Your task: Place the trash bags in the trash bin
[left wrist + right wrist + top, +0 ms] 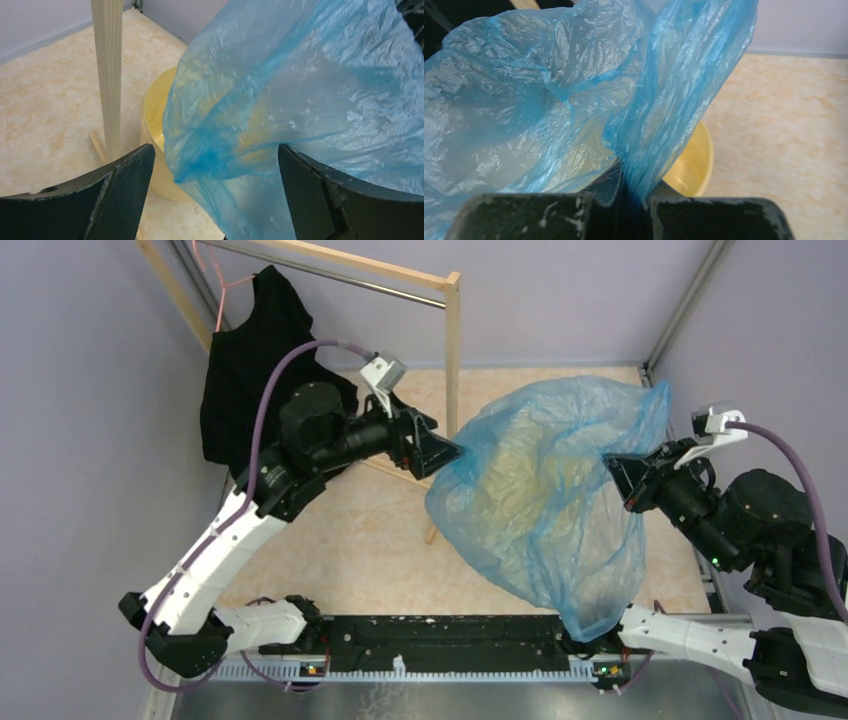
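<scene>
A large translucent blue trash bag [550, 500] hangs spread in the air between my two arms. My right gripper [614, 468] is shut on the bag's right edge, and the bunched blue film [659, 125] runs down between its fingers [631, 194]. My left gripper [452, 451] stands open at the bag's left edge, and a blue fold [220, 150] lies between its wide-apart jaws without being pinched. The pale yellow trash bin [154, 117] stands on the floor under the bag, mostly covered by it. Part of its rim [696, 165] shows in the right wrist view.
A wooden rack post [452, 360] stands just left of the bag and close to the bin [107, 75]. A black shirt [250, 360] hangs from the rack at the back left. Purple walls close in on both sides.
</scene>
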Robot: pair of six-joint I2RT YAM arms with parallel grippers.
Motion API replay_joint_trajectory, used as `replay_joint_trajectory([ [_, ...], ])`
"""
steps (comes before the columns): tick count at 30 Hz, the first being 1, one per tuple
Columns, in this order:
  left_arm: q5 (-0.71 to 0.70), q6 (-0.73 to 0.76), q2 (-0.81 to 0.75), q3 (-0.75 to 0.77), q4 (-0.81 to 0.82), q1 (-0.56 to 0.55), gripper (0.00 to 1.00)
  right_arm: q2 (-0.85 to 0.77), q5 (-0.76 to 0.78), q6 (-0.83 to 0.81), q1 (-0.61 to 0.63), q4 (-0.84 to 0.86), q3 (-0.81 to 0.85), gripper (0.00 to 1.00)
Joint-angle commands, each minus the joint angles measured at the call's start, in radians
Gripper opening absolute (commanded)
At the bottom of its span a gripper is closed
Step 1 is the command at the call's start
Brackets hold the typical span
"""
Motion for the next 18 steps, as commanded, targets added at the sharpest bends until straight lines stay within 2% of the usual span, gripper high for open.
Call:
replay_joint_trajectory([
  [1,0.022,0.043,0.048,0.018,0.18,-0.054,0.99,0.066,0.223,-0.092,-0.007,-0.102,0.072,0.0],
  [5,-0.115,0.184,0.13,0.068,0.185,-0.169,0.99,0.114,0.351,-0.151,-0.007,-0.107,0.109,0.0],
  [8,-0.345,0.306,0.175,0.087,0.193,-0.252,0.99,0.14,0.399,-0.189,-0.007,-0.088,0.095,0.0],
  [10,-0.474,0.362,0.193,0.087,0.211,-0.264,0.99,0.158,0.43,-0.197,-0.007,-0.099,0.096,0.0],
  [13,-0.462,0.393,0.207,0.068,0.261,-0.265,0.99,0.168,0.38,-0.212,-0.007,-0.098,0.099,0.0],
  [18,-0.361,0.338,0.225,0.011,0.387,-0.264,0.99,0.149,0.286,-0.217,-0.007,-0.073,0.067,0.0],
])
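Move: The trash bag hangs from the right fingers. Its loose edge lies roughly 4 cm to the left hand's right, 2 cm back and 4 cm below; the yellow bin's middle is some 16 cm to the right, level in reach and 30 cm below. The rack's post stands about 8 cm straight ahead and 15 cm lower. From the right hand, that bin is about 4 cm ahead, 6 cm left and 30 cm below. Rightwards about 8 cm, then forward 3.5 cm, goes the left hand, fingers wide open around the bag's loose edge, sinking slightly and rolling some 20 degrees clockwise as seen from behind it. The right hand keeps its pinch on the bag, going forward and out to the right, easing back left slightly at the end, while it turns clockwise and its left side dips. ##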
